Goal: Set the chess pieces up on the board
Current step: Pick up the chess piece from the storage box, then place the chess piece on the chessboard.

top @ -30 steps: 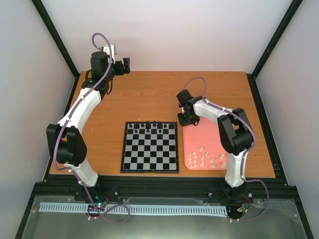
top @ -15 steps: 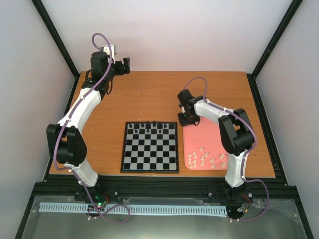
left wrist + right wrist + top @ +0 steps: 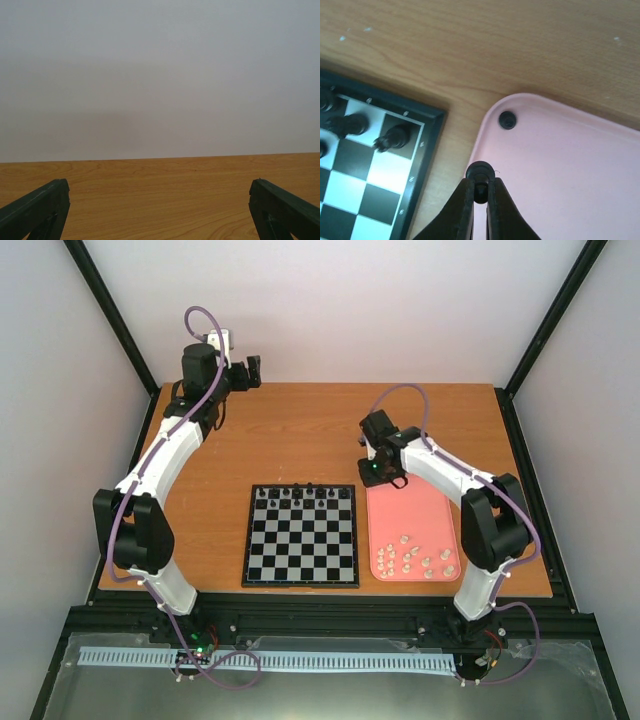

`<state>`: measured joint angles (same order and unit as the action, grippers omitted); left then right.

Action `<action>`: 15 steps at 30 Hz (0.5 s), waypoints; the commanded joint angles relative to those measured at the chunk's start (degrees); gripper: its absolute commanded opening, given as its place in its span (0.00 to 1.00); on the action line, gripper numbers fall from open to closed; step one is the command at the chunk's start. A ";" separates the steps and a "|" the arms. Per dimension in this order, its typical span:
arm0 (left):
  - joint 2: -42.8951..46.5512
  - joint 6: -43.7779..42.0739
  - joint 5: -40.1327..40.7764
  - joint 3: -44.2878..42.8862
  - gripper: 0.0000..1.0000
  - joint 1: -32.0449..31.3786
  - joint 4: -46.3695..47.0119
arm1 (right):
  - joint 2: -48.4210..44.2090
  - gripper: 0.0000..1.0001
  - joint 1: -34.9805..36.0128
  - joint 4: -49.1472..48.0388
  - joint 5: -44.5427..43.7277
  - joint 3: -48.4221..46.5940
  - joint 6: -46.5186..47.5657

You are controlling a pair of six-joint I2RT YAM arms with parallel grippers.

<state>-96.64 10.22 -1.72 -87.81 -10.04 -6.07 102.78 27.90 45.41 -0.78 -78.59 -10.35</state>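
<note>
My right gripper (image 3: 480,187) is shut on a small black chess piece (image 3: 480,172) over the left rim of the pink tray (image 3: 570,170). From above, this gripper (image 3: 381,474) hangs at the tray's far left corner, just right of the board (image 3: 300,545). A second black piece (image 3: 507,120) stands in the tray's corner. Black pieces (image 3: 300,493) line the board's far row; two of them (image 3: 394,139) show near its corner. My left gripper (image 3: 251,371) is open at the table's far left, its fingers (image 3: 37,207) wide apart over bare wood.
Cream-white pieces (image 3: 415,558) lie scattered in the near half of the pink tray (image 3: 415,510). The board's black border (image 3: 427,145) lies close to the tray's left rim. Black frame posts stand at the table's far corners.
My right gripper has closed onto the black piece at the tray's far left corner, and the right arm's elbow has swung out to the right. The left arm has not moved.
</note>
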 commanded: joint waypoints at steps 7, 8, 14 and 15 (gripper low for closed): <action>-0.32 -0.30 0.18 -2.64 1.00 -0.37 -0.15 | -2.22 0.07 11.82 7.93 -1.48 -5.37 -0.74; -0.36 -0.29 0.10 -2.63 1.00 -0.33 -0.12 | -1.98 0.07 12.66 8.36 -1.68 -5.65 -0.85; -0.57 -0.20 -0.25 -2.81 1.00 -0.45 -0.09 | 0.50 0.07 15.13 6.75 0.59 -5.62 -0.93; -0.52 -0.24 -0.18 -2.81 1.00 -0.42 -0.09 | 1.13 0.07 15.23 6.38 0.85 -5.54 -0.83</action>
<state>-96.64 10.22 -1.74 -87.81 -10.07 -6.09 102.45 42.41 51.75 -0.82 -83.20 -10.61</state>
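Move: The right hand already holds a black pawn over the storage tray's far-left corner. The empty second-row square it is being taken to lies about 10 cm left, 5 cm back and 7 cm below. The nearest second-row pawn stands some 13 cm left and 5 cm back, the corner rook about 7 cm left and 1 cm back; the last black pawn in the tray is 3 cm ahead, 1 cm right. From the left hand that square is roughly 24 cm right, 21 cm back, 31 cm below. Leftwards and back, in one quick sweep of roughly 10 cm that also rises a couple of centimetres early on, the right hand carries the pawn off the storage tray and over the board's right edge towards the empty second-row square. The wrist swings about 15 degrees counter-clockwise, the fingers stay pinched on the pawn, and the hand slows at the end. ##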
